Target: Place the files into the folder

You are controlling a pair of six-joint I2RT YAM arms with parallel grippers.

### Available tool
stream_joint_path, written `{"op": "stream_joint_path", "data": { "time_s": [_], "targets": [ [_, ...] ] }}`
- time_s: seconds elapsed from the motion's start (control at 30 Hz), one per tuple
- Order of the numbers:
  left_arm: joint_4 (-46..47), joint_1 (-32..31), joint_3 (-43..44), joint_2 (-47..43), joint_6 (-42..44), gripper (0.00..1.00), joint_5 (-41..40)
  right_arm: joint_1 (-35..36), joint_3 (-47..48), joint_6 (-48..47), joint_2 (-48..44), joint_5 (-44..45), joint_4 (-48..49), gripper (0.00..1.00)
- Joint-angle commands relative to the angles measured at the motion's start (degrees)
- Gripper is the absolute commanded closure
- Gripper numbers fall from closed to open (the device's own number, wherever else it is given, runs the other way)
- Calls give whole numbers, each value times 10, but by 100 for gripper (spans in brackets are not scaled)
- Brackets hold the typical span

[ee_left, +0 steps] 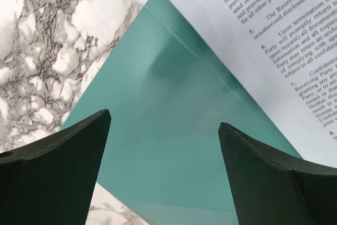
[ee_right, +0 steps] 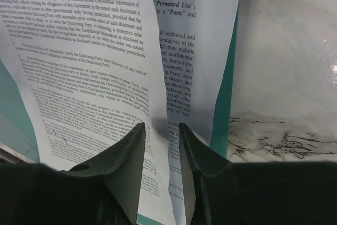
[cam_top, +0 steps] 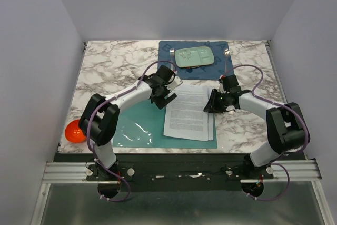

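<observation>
The teal folder (cam_top: 137, 127) lies open on the marble table, near the front. The files (cam_top: 188, 111), white printed sheets, rest on its right leaf, slightly fanned. My left gripper (cam_top: 162, 98) hovers over the folder's top edge just left of the files, wide open and empty; in its wrist view (ee_left: 163, 125) only bare folder (ee_left: 174, 109) lies between the fingers, with the files (ee_left: 274, 30) at upper right. My right gripper (cam_top: 209, 105) sits at the files' right edge. Its jaws (ee_right: 162, 126) stand narrowly apart astride the raised edge of the top sheet (ee_right: 84, 77), above a lower sheet (ee_right: 195, 35).
A pale green plate (cam_top: 195, 56) sits on a dark blue placemat (cam_top: 168, 51) at the back, with cutlery (cam_top: 226, 54) beside it. An orange-red round object (cam_top: 75, 131) lies at the table's left front corner. Grey walls enclose three sides.
</observation>
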Motion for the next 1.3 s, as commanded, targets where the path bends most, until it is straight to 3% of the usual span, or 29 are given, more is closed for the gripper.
{"op": "stream_joint_path", "data": {
  "time_s": [0.0, 0.3, 0.4, 0.57, 0.7, 0.9, 1.1, 1.27],
  "targets": [
    [-10, 17, -34, -53, 16, 1, -13, -5, -10, 3, 16, -10, 13, 60],
    [19, 63, -103, -72, 36, 1, -26, -4, -14, 11, 17, -29, 34, 65],
    [31, 67, -116, -69, 37, 1, -32, -4, -15, 14, 12, -38, 38, 73],
    [25, 86, -101, -68, 34, 2, -12, -5, -13, 23, 4, -57, 46, 99],
    [-8, 109, -66, -95, 30, 1, 20, -3, -11, 21, -21, -76, 54, 99],
    [-82, 199, -18, -148, 41, 1, 65, 4, 10, -2, -89, -109, 60, 99],
    [-77, 314, -77, -171, 92, 1, 62, 60, 91, -33, -105, -104, 22, 99],
    [-68, 356, -131, -184, 129, 1, 80, 132, 156, -69, -70, -63, -12, 100]
  ]
}}
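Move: The upper of the two overlapping paper files is the one to take: its raised right edge already stands between the right hand's half-open fingers, and its middle lies about 9 cm to the left, 1 cm back and 2 cm below. The lower file's middle is some 6 cm left, level with the hand, and the open teal folder's middle about 19 cm left and 5 cm back. From the left hand, the upper file's middle is about 9 cm right, 4 cm back and 5 cm below. The right hand sinks about 1 cm, shuts its fingers to pinch the right edge of the upper file, then lifts it some 14 cm, swinging left over the folder towards the end while the wrist tips the fingers up and turns counter-clockwise. The left hand, empty and wide open throughout, draws away left from the files, pauses, then rises and sweeps on left off the folder, about 22 cm in all, turning some 25 degrees counter-clockwise. ##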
